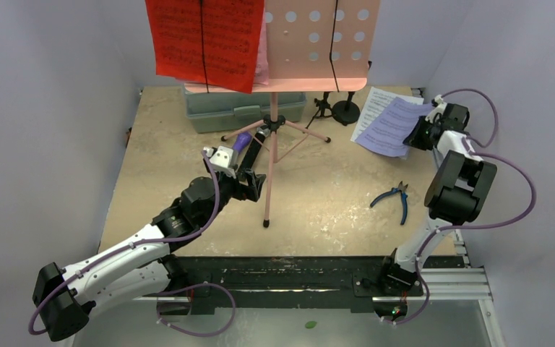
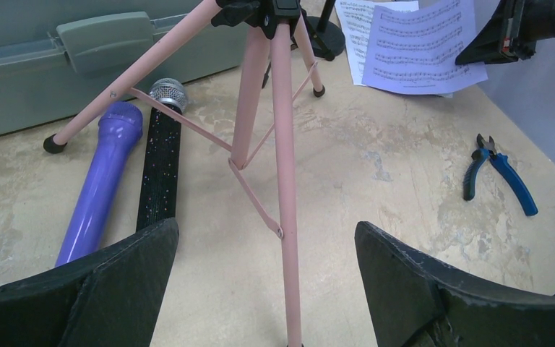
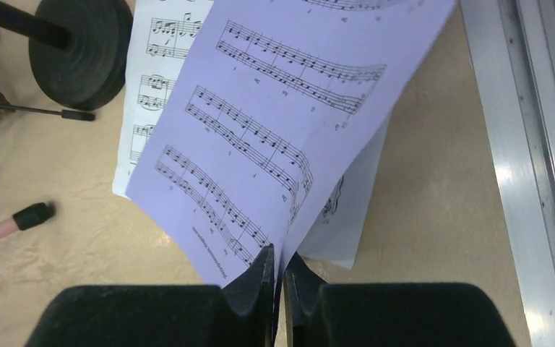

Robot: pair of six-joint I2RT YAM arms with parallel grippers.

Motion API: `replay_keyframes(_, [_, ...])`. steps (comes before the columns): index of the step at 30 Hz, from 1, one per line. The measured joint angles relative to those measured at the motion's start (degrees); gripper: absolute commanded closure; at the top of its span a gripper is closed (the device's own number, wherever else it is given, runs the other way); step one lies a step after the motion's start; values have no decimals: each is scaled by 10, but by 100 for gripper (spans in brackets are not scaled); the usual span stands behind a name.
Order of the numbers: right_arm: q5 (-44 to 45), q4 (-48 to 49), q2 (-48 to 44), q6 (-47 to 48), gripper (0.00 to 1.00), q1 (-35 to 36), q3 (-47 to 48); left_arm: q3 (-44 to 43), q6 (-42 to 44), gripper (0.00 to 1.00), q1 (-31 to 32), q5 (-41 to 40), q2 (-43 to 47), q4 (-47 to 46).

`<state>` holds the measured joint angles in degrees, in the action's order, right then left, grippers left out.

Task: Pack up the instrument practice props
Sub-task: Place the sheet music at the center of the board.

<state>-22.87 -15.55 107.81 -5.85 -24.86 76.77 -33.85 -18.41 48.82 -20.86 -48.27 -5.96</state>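
Observation:
The pink tripod [image 1: 272,155] stands mid-table, its perforated tray [image 1: 318,40] carrying a red sheet-music page [image 1: 206,43]. My left gripper [image 2: 267,238] is open, its jaws wide on either side of the tripod's front leg [image 2: 287,217] without touching it. A purple microphone [image 2: 101,191] and a black silver-headed microphone [image 2: 160,159] lie side by side under the tripod. My right gripper [image 3: 278,264] is shut on the corner of a light purple sheet-music page [image 3: 260,130], lifted and curled above another page [image 3: 155,94] lying flat. Small black mic mounts [image 1: 345,110] stand behind.
A grey-green plastic case [image 1: 238,112] lies shut at the back behind the tripod. Blue-handled pliers [image 1: 397,199] lie on the table front right. A metal rail [image 3: 527,181] runs along the table's right edge, next to the pages.

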Motion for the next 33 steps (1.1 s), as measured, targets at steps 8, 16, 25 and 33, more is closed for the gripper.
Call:
replay_keyframes(8, [53, -41, 38, 111, 89, 57, 61, 0, 0, 8, 0, -1, 0, 0])
replay_keyframes(16, [104, -50, 54, 168, 86, 68, 117, 0, 0, 8, 0, -4, 1, 0])
replay_keyframes(25, [144, -61, 85, 207, 58, 67, 133, 0, 0, 8, 0, -4, 1, 1])
replay_keyframes(33, [159, -52, 76, 221, 27, 67, 125, 0, 0, 8, 0, -4, 2, 1])
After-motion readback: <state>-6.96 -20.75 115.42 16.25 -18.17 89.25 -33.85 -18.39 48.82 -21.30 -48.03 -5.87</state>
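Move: The right hand holds the near right edge of the lilac sheet music between barely parted fingertips, low over the table. The white sheet it goes onto is centred about 6 cm ahead, 8 cm left and 6 cm below. The round mic base stands some 10 cm ahead and 20 cm left, and the pliers lie about 17 cm back and 7 cm left. From the left hand, the white sheet is roughly 25 cm ahead, 40 cm right and 20 cm down. With the sheet music's edge between its fingertips, the right hand carries it about 4 cm forward over the white sheet, swinging a little left and then back to finish some 2 cm right of its start, dipping, lifting and dipping by only a centimetre or so. As it goes, the wrist rolls about 25 degrees, left side down, and turns slightly counter-clockwise; in the second half, with the hand nearly halted, the fingers open to over half and let go of the edge. ##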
